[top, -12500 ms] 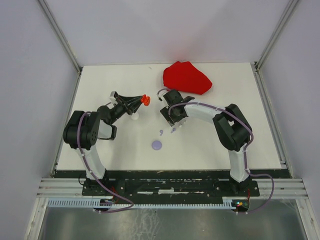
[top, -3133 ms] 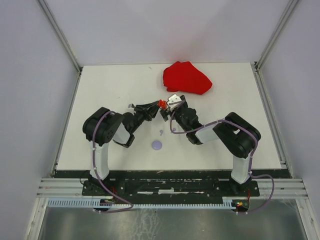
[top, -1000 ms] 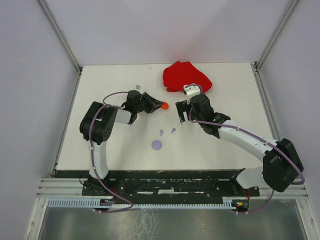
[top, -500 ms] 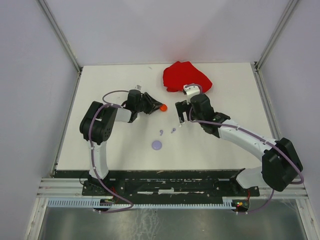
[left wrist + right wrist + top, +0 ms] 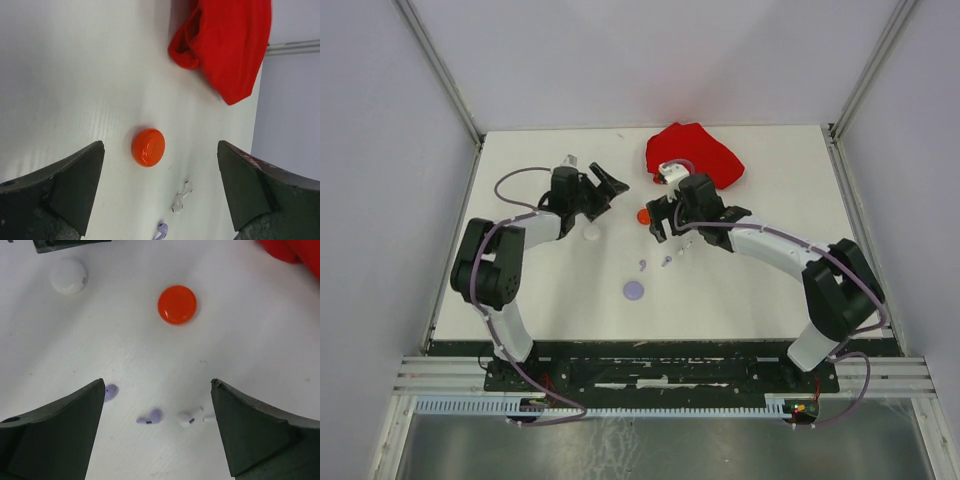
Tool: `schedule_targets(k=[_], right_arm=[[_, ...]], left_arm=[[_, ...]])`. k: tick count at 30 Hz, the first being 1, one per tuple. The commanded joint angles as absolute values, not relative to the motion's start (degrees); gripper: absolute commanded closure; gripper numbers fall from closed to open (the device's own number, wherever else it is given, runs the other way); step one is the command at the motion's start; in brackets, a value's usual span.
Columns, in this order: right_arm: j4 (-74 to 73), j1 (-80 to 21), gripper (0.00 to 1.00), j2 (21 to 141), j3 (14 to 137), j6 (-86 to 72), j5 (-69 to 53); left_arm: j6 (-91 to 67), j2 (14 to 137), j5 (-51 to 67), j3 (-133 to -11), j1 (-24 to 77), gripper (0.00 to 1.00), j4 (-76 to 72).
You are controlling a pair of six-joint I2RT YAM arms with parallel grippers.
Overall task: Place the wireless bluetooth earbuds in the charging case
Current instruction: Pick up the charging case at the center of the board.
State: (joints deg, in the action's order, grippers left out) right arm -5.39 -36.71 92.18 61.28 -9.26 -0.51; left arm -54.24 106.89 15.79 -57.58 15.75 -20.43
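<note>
An orange-red round charging case point(image 5: 643, 215) lies shut on the white table, free of both grippers. My left gripper point(image 5: 610, 193) is open to the left of it. In the left wrist view the case point(image 5: 148, 147) lies between and just beyond the fingertips of that gripper point(image 5: 160, 165). My right gripper point(image 5: 668, 235) hovers open over the earbuds. In its wrist view two lilac earbuds point(image 5: 151, 416) point(image 5: 111, 391) and a white earbud point(image 5: 190, 418) lie loose between the spread fingers of the gripper point(image 5: 157, 385). The case point(image 5: 177, 304) sits beyond them.
A white round case point(image 5: 591, 233) lies near the left gripper, and a lilac round case point(image 5: 634, 290) lies nearer the bases. A crumpled red cloth point(image 5: 692, 155) sits at the back of the table. Grey walls enclose the table on three sides.
The left gripper has opened and let go of the orange-red case, which now rests on the table. The left arm drew back to the left. The right arm rose over the earbuds.
</note>
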Motion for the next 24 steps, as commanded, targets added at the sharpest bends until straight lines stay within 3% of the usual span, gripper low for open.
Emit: schedule_targets(k=[1, 11, 24], right_arm=[[-3.2, -37.9, 0.06, 99.6, 70.8, -8.7, -11.3], [-7.5, -42.8, 0.05, 117.9, 88.3, -5.7, -16.1], [-5.5, -44.9, 0.06, 129.9, 99.5, -11.5, -18.9]], left_arm=[[-47.7, 96.2, 11.7, -57.3, 12.6, 0.01, -16.7], [-48.9, 83.3, 10.4, -48.8, 5.8, 0.01, -14.6], [-49.3, 73.5, 12.6, -41.3, 1.5, 0.00, -11.3]])
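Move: The white charging case lies roughly 20 cm to the right hand's left, 3 cm ahead and 9 cm below. The red charging case stands about 8 cm ahead and 4 cm left; the nearer purple earbud is some 7 cm back and 4 cm left, both on the table. From the left hand, the white charging case is about 6 cm back, 8 cm left and 6 cm below. The open right hand sweeps about 17 cm left, sinking 7, towards the white charging case; the left retreats leftward. ##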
